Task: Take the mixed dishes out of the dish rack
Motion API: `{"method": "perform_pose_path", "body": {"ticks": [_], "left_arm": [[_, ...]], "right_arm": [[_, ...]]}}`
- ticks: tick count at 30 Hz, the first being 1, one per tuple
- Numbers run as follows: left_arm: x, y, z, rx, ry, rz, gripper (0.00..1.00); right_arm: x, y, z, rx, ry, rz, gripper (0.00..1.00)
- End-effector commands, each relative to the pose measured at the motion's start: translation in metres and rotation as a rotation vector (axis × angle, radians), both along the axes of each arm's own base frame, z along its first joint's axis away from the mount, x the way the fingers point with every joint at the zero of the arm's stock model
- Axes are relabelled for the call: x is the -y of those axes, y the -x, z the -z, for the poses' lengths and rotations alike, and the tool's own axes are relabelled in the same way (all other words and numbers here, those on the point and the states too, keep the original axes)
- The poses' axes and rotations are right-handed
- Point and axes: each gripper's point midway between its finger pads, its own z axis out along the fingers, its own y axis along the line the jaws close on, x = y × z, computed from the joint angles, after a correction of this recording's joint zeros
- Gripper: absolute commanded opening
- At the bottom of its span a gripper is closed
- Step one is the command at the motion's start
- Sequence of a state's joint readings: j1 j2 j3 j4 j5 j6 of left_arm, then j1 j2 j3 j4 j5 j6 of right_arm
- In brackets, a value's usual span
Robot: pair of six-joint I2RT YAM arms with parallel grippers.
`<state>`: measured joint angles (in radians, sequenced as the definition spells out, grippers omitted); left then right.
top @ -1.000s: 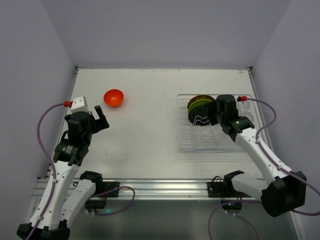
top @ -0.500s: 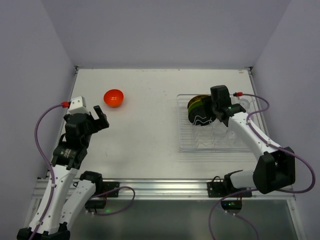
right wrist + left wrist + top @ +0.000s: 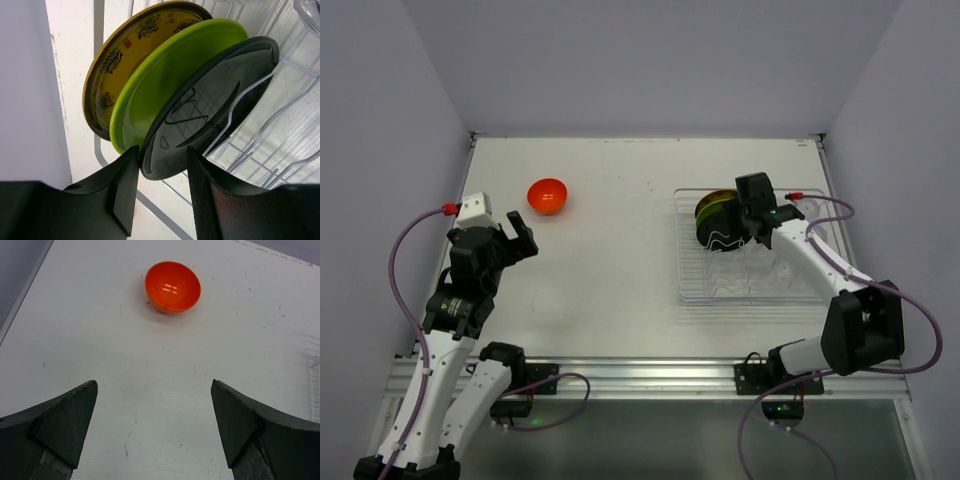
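Three small plates stand on edge in the dish rack [image 3: 684, 292]: patterned yellow-brown [image 3: 125, 55], lime green [image 3: 165, 75] and black [image 3: 215, 100]. My right gripper [image 3: 162, 155] straddles the black plate's lower rim, jaws open; one finger touches the rim between black and green, while a gap separates the other from the plate's face. From above, the right gripper [image 3: 748, 212] sits beside the plates [image 3: 718, 228] at the rack's far end. The orange-red bowl [image 3: 172, 286] sits upright on the table [image 3: 548, 195]. My left gripper [image 3: 154, 386] hovers wide open, short of the bowl.
White wire dividers [image 3: 260, 145] run under and beside the plates. The rim of a clear cup [image 3: 309, 12] shows at the rack's far right. The table's left edge [image 3: 20, 295] runs well to the left of the bowl. Grey walls enclose the table.
My right arm has swung its gripper in toward the plates at the rack's far end, and its jaws have narrowed around the black plate. The left arm has hardly moved.
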<state>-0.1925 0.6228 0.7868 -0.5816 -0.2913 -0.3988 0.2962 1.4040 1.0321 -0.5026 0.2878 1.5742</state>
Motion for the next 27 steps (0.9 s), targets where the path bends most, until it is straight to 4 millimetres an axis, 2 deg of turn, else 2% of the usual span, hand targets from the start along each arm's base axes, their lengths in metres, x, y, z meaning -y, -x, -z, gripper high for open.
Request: {"method": "perform_pose_path", "body": {"ticks": [1,5,16,21,23,27], "left_arm": [[0.002,-0.006,-0.004,0.035,-0.02,0.023,1.0],[0.002,-0.005,-0.006,0.041,-0.019,0.023,1.0],[0.002,-0.005,-0.005,0.04,-0.019,0.023,1.0],[0.003,-0.005,-0.005,0.041,-0.018,0.026,1.0],[0.003,-0.005,-0.005,0.04,-0.018,0.027,1.0],[0.003,-0.005,-0.005,0.038,-0.018,0.027,1.0]], "right_arm": [[0.013,-0.01,-0.005,0.01,0.034,0.082,0.44],[0.014,-0.009,0.001,-0.03,0.033,0.098,0.4],[0.016,-0.013,0.002,-0.041,0.009,0.121,0.36],[0.018,-0.011,-0.001,-0.034,0.009,0.118,0.28],[0.018,-0.011,-0.003,-0.027,0.01,0.115,0.17],[0.018,-0.007,-0.008,-0.015,0.0,0.115,0.15]]}}
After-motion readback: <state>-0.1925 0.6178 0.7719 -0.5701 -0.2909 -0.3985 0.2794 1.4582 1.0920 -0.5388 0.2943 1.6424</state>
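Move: The top rim of the dark plate already stands between the fingers of my right hand, close to the forward finger; the plate's middle is some 7 cm below that hand, about 1 cm ahead and 1 cm to its left. The green plate stands roughly 3 cm beyond the dark one, the yellow plate about 6 cm beyond it. From my left hand the dark plate lies about 53 cm to the right, 13 cm ahead and 14 cm lower. I close my right fingers from a bit under half open to nearly shut, pinching the dark plate's upper rim with the forward finger in the gap before the green plate. While closing I ease the hand about 1 cm forward over the rim, dipping slightly and coming back up, with a small clockwise turn of under 5 degrees. ##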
